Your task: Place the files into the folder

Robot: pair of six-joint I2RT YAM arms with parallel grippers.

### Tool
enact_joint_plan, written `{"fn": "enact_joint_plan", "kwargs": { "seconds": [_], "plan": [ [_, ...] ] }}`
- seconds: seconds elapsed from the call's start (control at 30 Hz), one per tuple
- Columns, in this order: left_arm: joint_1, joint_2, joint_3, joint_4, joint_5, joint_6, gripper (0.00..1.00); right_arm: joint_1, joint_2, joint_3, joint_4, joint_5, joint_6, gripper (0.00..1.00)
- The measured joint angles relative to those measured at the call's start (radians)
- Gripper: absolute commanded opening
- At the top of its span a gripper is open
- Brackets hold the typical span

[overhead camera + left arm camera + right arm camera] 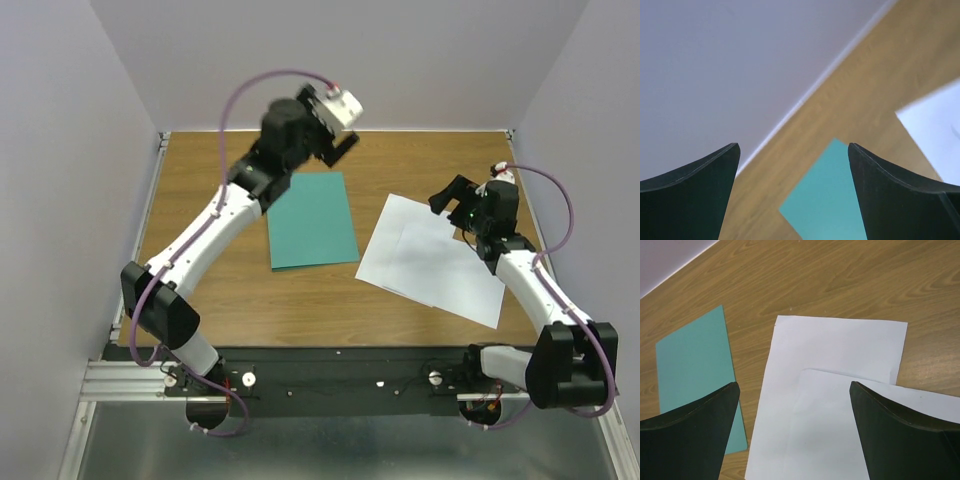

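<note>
The teal-green folder (313, 221) lies flat and closed on the wooden table, left of centre. Two white files (432, 258) overlap each other on the table to its right. My left gripper (343, 140) hangs open, raised above the folder's far end, nothing between its fingers; its wrist view shows a corner of the folder (832, 200) and a file (940, 135). My right gripper (452, 196) stands open above the far edge of the files. In its wrist view the files (835, 405) lie below the jaws, with the folder (695, 360) to the left.
The wooden table (210, 290) is boxed in by pale walls at the back and both sides. A metal rail (300, 380) holding the arm bases runs along the near edge.
</note>
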Motion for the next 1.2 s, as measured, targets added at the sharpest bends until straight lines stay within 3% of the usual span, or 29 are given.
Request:
{"fn": "enact_joint_plan", "kwargs": {
  "seconds": [0.13,0.23,0.37,0.67,1.2],
  "plan": [
    [-0.091,-0.025,-0.288,-0.027,-0.032,0.203,0.98,0.000,0.050,0.000,0.002,0.005,-0.001,1.00],
    [-0.097,-0.051,-0.478,-0.068,-0.050,0.345,0.98,0.000,0.097,0.000,0.002,0.008,-0.002,1.00],
    [-0.095,-0.078,-0.615,-0.133,-0.068,0.467,0.98,0.000,0.157,0.005,0.000,0.008,-0.002,1.00],
    [-0.101,-0.084,-0.782,-0.122,-0.101,0.553,0.98,0.000,0.205,0.033,0.000,0.001,-0.002,1.00],
    [-0.148,-0.098,-0.812,-0.160,0.020,0.559,0.98,0.000,0.205,0.033,0.000,0.001,-0.002,1.00]
  ]
}}
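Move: The folder lies almost straight under the left hand, its middle some 3 cm to the left and roughly 38 cm below; its near edge is about 15 cm back. Off to this hand's right on the table are the lower file, about 24 cm right and 9 cm back, and the upper file, 33 cm right and 16 cm back. From the right hand, the upper file's middle is about 10 cm back and 15 cm below, the lower file's 3 cm back and 10 cm left, and the folder's 37 cm left and 6 cm ahead. The left hand swoops down some 34 cm and draws back about 15 cm, fast at first and then easing, to come low over the folder's near edge towards its left corner, rolling its left side up by about 50 degrees and tipping the fingers from level to steeply down, still wide open. The right hand, also still open, sinks about 6 cm towards the files in the first half, tips some 10 degrees further down and then holds there. ##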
